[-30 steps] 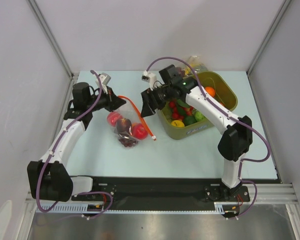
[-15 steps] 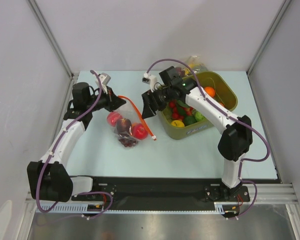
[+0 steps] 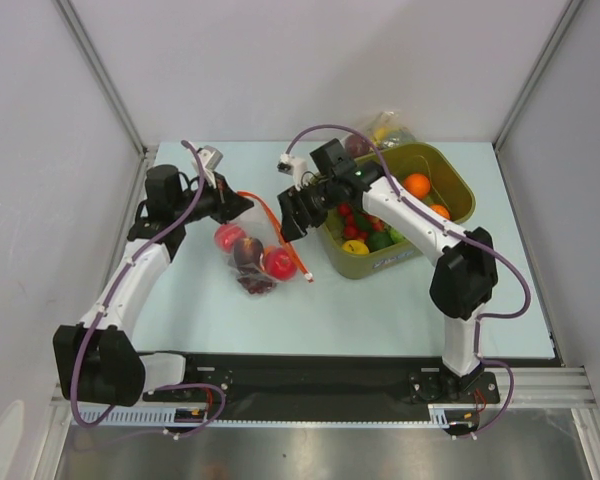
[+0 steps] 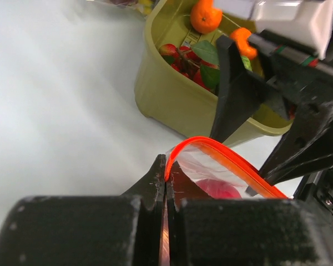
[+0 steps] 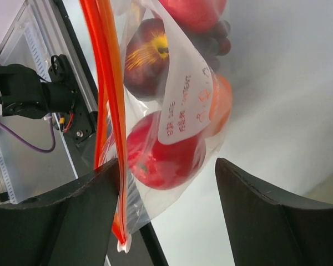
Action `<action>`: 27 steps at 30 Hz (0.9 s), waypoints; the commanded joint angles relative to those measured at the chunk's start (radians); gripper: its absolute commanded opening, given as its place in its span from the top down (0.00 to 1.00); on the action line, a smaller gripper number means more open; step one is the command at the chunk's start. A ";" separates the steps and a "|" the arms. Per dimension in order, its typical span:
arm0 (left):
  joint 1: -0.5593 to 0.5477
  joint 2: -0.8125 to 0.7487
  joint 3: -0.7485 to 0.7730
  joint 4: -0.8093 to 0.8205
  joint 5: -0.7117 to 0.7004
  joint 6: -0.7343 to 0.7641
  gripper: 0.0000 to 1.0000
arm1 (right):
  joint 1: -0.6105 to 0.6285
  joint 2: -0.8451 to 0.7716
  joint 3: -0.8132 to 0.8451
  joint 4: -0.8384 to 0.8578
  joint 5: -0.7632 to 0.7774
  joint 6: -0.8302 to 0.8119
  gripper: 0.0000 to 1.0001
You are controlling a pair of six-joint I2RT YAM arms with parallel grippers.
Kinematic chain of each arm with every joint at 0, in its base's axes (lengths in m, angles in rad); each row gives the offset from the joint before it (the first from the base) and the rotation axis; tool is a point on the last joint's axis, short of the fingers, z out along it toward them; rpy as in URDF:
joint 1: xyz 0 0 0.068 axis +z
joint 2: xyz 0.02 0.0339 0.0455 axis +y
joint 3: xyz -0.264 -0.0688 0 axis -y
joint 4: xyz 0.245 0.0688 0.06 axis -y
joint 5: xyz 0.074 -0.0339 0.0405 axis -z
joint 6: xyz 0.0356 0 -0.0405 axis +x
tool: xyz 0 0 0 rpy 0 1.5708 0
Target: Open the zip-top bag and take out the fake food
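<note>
The zip-top bag [image 3: 250, 255] hangs over the pale table, its red-orange zip strip [image 3: 280, 235] running from my left gripper towards the bin. The fake food is inside: a red apple [image 5: 161, 152], a dark maroon fruit [image 5: 147, 58], an orange one [image 5: 222, 102] and dark grapes [image 5: 213, 39]. My left gripper [image 3: 244, 205] [image 4: 166, 166] is shut on the bag's mouth edge at the strip [image 4: 222, 155]. My right gripper [image 3: 291, 220] [image 5: 166, 163] is open. The bag's strip end and apple lie between its fingers [image 5: 72, 221], the strip [image 5: 108, 127] close beside the left one.
An olive bin [image 3: 460, 185] stands right of the bag and holds oranges [image 3: 417, 184], red chillies and green pieces. A second clear bag [image 3: 385, 130] sits behind it. Grey walls close in the table on three sides.
The right arm's wrist has dropped a little, bringing its open gripper closer over the zip strip. The left gripper and the bag stay where they were.
</note>
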 commanded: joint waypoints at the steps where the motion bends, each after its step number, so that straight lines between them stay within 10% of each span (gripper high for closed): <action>1: -0.026 -0.033 0.001 0.068 0.011 -0.012 1.00 | 0.016 0.028 0.027 0.052 -0.027 0.018 0.27; 6: -0.052 -0.027 -0.012 0.088 -0.007 -0.029 1.00 | 0.025 0.035 0.031 0.083 -0.056 0.063 0.44; 9: -0.054 -0.027 -0.007 0.071 -0.055 -0.040 0.94 | 0.028 0.034 0.032 0.088 -0.056 0.076 0.71; 12: -0.054 -0.037 0.023 0.016 -0.166 -0.037 0.53 | 0.028 0.028 0.035 0.088 -0.041 0.084 1.00; 27: -0.265 -0.140 0.137 -0.164 -0.497 -0.307 0.32 | 0.029 0.026 0.089 0.071 0.063 0.128 1.00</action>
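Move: The right hand, wide open, has the orange zip strip's near side 2 cm to its left, 1 cm back and 1 cm below. The red ball fruit lies 6 cm back, 2 cm left and 8 cm below; the dark fruit some 5 cm back, 9 cm left, equally low. The left hand still pinches the strip's far end; that near side is about 7 cm back, 8 cm right and 3 cm lower. Right hand eases left about 2 cm and pinches the orange strip; left lets go, rising some 8 cm. ##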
